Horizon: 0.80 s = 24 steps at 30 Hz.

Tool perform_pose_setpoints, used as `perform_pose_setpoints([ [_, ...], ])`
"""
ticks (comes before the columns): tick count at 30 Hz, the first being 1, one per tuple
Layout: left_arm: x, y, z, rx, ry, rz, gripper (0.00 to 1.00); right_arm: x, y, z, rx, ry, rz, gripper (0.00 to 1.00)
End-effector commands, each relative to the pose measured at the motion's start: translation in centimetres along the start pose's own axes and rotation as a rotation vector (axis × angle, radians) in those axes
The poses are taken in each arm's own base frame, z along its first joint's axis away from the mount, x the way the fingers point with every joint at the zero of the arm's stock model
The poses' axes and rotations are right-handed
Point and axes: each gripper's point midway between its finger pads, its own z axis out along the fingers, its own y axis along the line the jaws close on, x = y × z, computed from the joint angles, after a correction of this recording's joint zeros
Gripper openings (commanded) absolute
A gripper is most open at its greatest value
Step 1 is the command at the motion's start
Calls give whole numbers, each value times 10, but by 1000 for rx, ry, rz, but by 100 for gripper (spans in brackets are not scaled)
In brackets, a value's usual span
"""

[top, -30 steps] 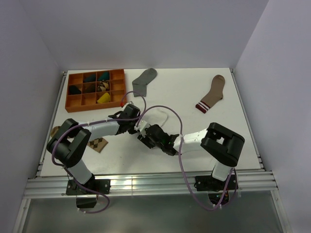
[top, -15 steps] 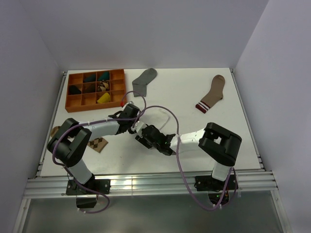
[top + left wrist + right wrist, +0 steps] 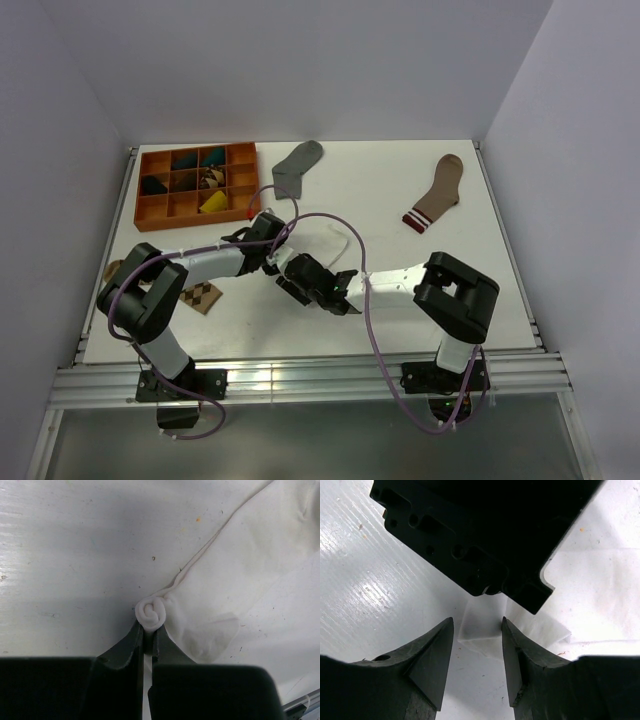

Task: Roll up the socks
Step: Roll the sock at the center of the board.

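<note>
The white sock (image 3: pixel 235 590) lies flat on the white table, and one end is wound into a small tight roll (image 3: pixel 151 612). My left gripper (image 3: pixel 148 630) is shut on that roll. In the top view this gripper (image 3: pixel 270 238) sits mid-table. My right gripper (image 3: pixel 476 628) is open right in front of it, with its fingers either side of a flat edge of the white sock (image 3: pixel 481 629) and not pinching it. The left gripper's black body (image 3: pixel 480 530) fills the upper part of the right wrist view. A grey sock (image 3: pixel 298 162) lies flat at the back.
An orange compartment tray (image 3: pixel 160 208) with several small items stands at the back left. A brown sock with a striped cuff (image 3: pixel 437 192) lies at the back right. A diamond-patterned sock (image 3: pixel 205 297) lies by the left arm. Cables (image 3: pixel 340 232) loop over both arms.
My right gripper has barely moved. The left gripper has kept its hold on the roll and stayed put.
</note>
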Motion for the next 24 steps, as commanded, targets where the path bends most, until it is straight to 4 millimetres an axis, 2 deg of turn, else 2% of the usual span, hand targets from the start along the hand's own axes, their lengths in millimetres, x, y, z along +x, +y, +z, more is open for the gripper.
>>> perform_pose_setpoints([
  [1, 19, 14, 4, -46, 60, 36, 0, -41, -1, -5, 14, -115, 60, 50],
  [13, 25, 13, 6, -30, 81, -9, 0, -16, 7, 14, 15, -67, 51, 45],
  [15, 25, 13, 7, -28, 83, -17, 0, -14, 8, 15, 19, -55, 51, 42],
  [18, 24, 12, 8, -23, 82, -29, 0, -8, 10, 16, 21, -37, 40, 35],
  [24, 17, 12, 0, -8, 42, -66, 6, -1, 12, 17, 21, -5, 67, 6],
])
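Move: My right hand, half open, is almost on the near end of the rolled white sock, which lies about 1 cm ahead and 1 cm below; from my left hand, which already grips the roll, that end is some 3 cm back and 1 cm right. From my right hand, the loose flap lies about 3 cm ahead and 3 cm right, 1 cm lower. The sock's flat part spreads about 11 cm ahead and 11 cm right, some 2 cm lower. I ease my right hand down, forward and a little left, only about 1 cm in all, onto the end of the roll just behind my left fingers. As it settles there its fingers close from half open until they pinch the white fabric. My left hand stays in place and keeps its grip on the roll. ##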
